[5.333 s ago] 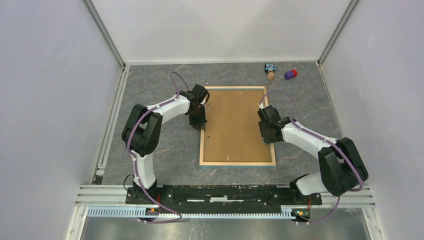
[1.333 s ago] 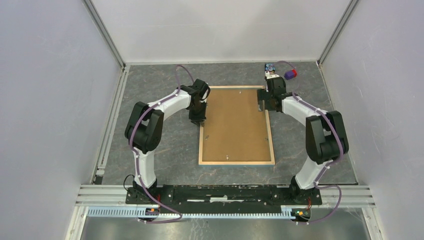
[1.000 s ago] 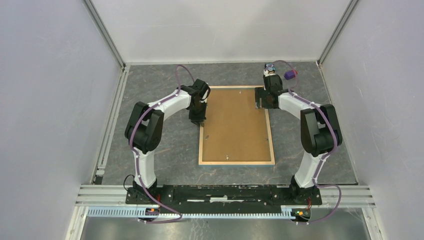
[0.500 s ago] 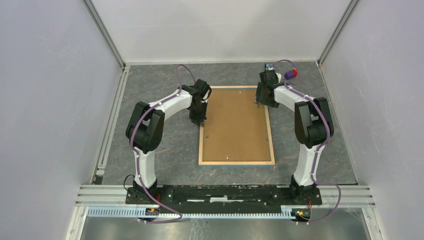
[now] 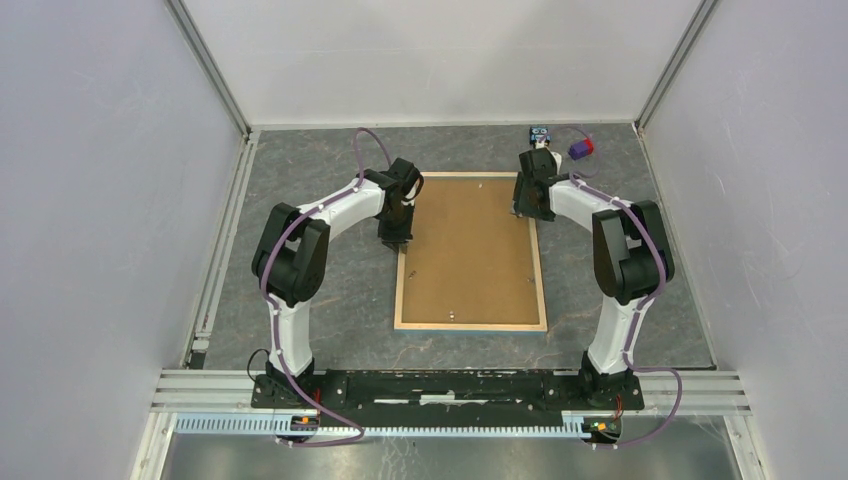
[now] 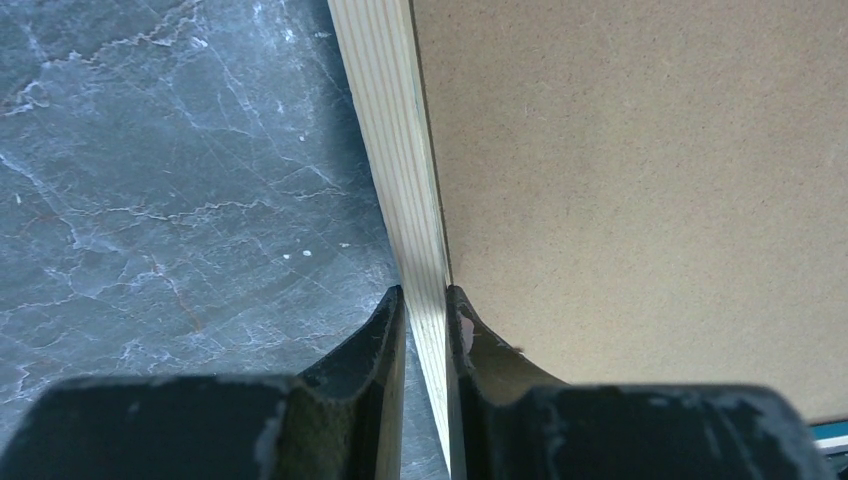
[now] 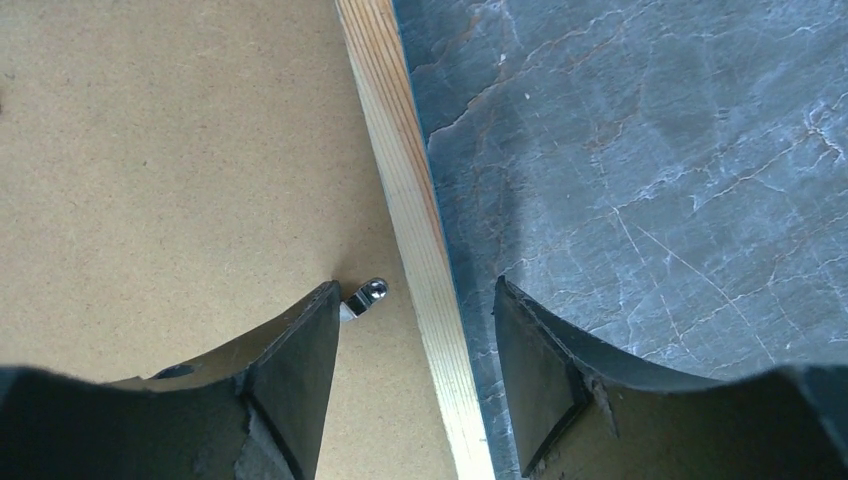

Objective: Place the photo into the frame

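Note:
The frame (image 5: 470, 326) lies face down on the table, its pale wood border around a brown hardboard backing (image 5: 470, 250). The photo is hidden. My left gripper (image 5: 397, 238) is shut on the frame's left border (image 6: 390, 130), one finger outside it and one on the backing (image 6: 640, 180). My right gripper (image 5: 525, 207) stands open astride the right border (image 7: 395, 150) near the far right corner. Its fingertips (image 7: 415, 290) have gaps to the wood on both sides. A small metal tab (image 7: 366, 295) shows beside the inner finger.
A small toy figure (image 5: 541, 134) and a purple-and-red block (image 5: 580, 149) sit at the back right, just beyond the right gripper. White walls enclose the grey marbled table (image 5: 330, 290) on three sides.
The right arm has moved from the middle of the frame's right edge up to its far right corner, and its jaws have opened wider around the border. The left gripper has kept its hold.

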You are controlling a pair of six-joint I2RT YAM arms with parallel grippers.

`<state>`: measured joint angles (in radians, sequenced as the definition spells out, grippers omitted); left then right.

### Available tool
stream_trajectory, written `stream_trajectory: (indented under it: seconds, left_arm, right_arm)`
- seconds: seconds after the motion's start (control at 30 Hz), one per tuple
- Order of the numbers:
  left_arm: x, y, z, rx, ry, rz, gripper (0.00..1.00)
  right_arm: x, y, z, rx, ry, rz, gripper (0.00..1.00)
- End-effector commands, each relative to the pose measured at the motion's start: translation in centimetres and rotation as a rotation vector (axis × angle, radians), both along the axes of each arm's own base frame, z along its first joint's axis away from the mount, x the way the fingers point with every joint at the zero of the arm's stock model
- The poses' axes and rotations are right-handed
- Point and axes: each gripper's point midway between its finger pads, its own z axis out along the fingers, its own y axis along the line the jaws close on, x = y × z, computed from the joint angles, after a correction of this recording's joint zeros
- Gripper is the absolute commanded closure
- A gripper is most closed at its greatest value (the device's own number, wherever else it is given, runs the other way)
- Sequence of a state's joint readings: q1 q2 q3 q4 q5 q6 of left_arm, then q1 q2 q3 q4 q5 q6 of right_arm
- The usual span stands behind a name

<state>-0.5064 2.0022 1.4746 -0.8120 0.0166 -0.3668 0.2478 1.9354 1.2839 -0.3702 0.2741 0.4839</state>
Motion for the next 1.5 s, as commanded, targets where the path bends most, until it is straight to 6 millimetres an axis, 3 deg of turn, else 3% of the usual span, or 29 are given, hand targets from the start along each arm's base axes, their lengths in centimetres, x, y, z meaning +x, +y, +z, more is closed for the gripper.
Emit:
stream_trajectory:
  seconds: [0.0, 0.23, 0.53, 0.83, 1.0, 1.47]
  left_arm:
    - [-0.3, 3.3, -1.3, 0.153, 0.029, 0.005, 0.98]
    - [-0.4, 3.3, -1.5, 0.160, 0.033, 0.002, 0.98]
    - [-0.4, 3.3, -1.7, 0.163, 0.037, 0.001, 0.98]
    - [-0.5, 3.4, -1.9, 0.167, 0.042, 0.000, 0.98]
    - [-0.5, 3.4, -2.0, 0.170, 0.043, 0.002, 0.98]
    - [-0.6, 3.3, -2.0, 0.172, 0.043, -0.006, 0.98]
  right_arm:
    - [-3.1, -1.2, -1.8, -0.067, 0.108, 0.041, 0.38]
    - [-3.6, -2.2, -2.3, -0.134, 0.132, 0.086, 0.44]
    - [-3.6, -2.3, -1.8, -0.153, 0.126, 0.136, 0.60]
    - [-3.7, -2.3, -1.8, -0.177, 0.136, 0.203, 0.56]
    - [-3.0, -2.7, -1.5, -0.223, 0.117, 0.250, 0.59]
    - [-1.9, -1.5, -2.1, -0.196, 0.087, 0.353, 1.00]
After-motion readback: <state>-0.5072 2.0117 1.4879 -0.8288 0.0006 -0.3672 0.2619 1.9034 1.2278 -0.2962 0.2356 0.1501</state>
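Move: The metal clip beside the frame's right bar lies about 2 cm left of the right hand and 1 cm below; the bar runs between the open fingers, about 1 cm to its right. The next clip nearer the base lies 15 cm back and 1 cm right, the far-edge clip 7 cm ahead and 10 cm left. From the left hand, pinching the left bar, the working clip is roughly 7 cm ahead, 26 cm right. Right hand turns nearly 20 degrees counter-clockwise and closes, its left finger pressing the clip towards the right bar. ##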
